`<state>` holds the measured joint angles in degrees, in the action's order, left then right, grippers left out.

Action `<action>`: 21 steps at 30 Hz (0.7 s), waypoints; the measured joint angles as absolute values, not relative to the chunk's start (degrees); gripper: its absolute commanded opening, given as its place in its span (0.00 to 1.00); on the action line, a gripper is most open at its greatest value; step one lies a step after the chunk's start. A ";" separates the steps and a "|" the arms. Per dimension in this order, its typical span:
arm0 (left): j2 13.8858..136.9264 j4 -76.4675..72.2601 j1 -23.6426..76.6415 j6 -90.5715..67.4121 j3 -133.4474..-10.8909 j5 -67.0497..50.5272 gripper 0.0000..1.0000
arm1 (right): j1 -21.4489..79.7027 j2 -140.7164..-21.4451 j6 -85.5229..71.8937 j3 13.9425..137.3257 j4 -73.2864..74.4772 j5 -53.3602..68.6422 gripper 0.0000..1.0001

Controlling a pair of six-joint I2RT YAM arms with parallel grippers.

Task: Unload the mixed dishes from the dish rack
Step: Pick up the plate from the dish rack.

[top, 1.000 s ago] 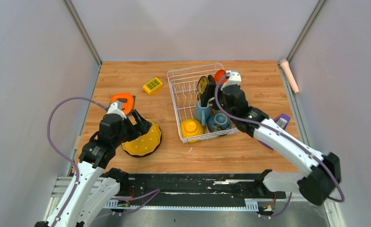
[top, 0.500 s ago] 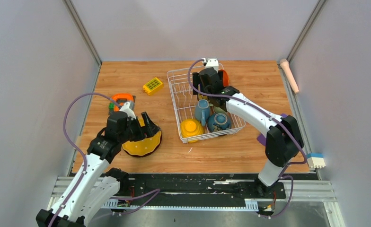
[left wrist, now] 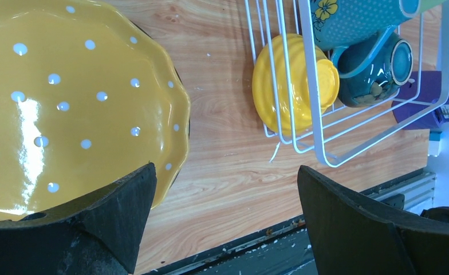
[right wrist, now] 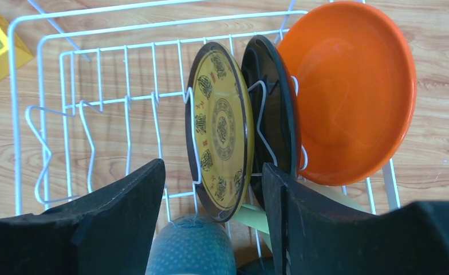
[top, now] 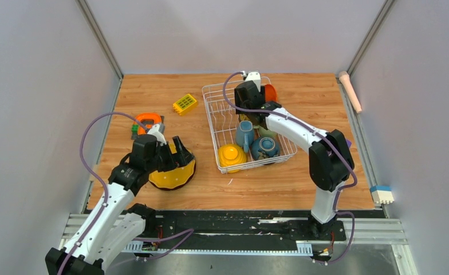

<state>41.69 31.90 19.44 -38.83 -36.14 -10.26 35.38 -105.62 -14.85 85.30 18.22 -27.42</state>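
Note:
The white wire dish rack stands at the table's middle back. Upright in its tines are a yellow patterned plate, a dark brown plate and an orange plate. My right gripper reaches down over them, open, with its fingers either side of the yellow plate's lower edge and gaps showing. Below lie a blue mug and a pale green mug. The yellow bowl and dark bowl rest at the rack's front. My left gripper hangs wide open over a dotted yellow plate on the table.
A yellow studded brick and an orange round gadget lie left of the rack. A pink cylinder lies at the back right edge. A blue-and-white block sits at the front right. The black rail borders the near edge.
My right arm swung left over the rack's back and its jaws narrowed around the yellow patterned plate. The left arm shifted slightly, jaws still wide.

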 measured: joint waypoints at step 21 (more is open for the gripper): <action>43.35 31.90 19.44 -38.85 -36.14 -8.88 1.00 | 31.55 -114.72 -15.70 91.00 19.25 -26.72 0.29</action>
<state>43.35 31.90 19.44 -38.85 -36.14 -8.88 31.55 -114.72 -15.70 91.00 19.25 -26.72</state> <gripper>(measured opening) 0.998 0.343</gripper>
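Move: Just ahead of the right hand, about 4 cm farther out, 2 cm right and 6 cm lower, the yellow patterned plate stands on edge in the rack. The black plate is some 3 cm to its right and 1 cm farther out; the orange plate is 9 cm right of it and 3 cm farther out. The blue mug lies about 5 cm back from the hand, 1 cm right. From the left hand the patterned plate is roughly 21 cm ahead and 21 cm right. Sinking about 4 cm and reaching some 3.5 cm forward, the right hand brings its fingers down either side of the yellow patterned plate's near rim, the right finger entering the gap beside the black plate. It also eases slightly right early on, while the half-open fingers narrow steadily without shutting; contact with the plate can't be made out. ##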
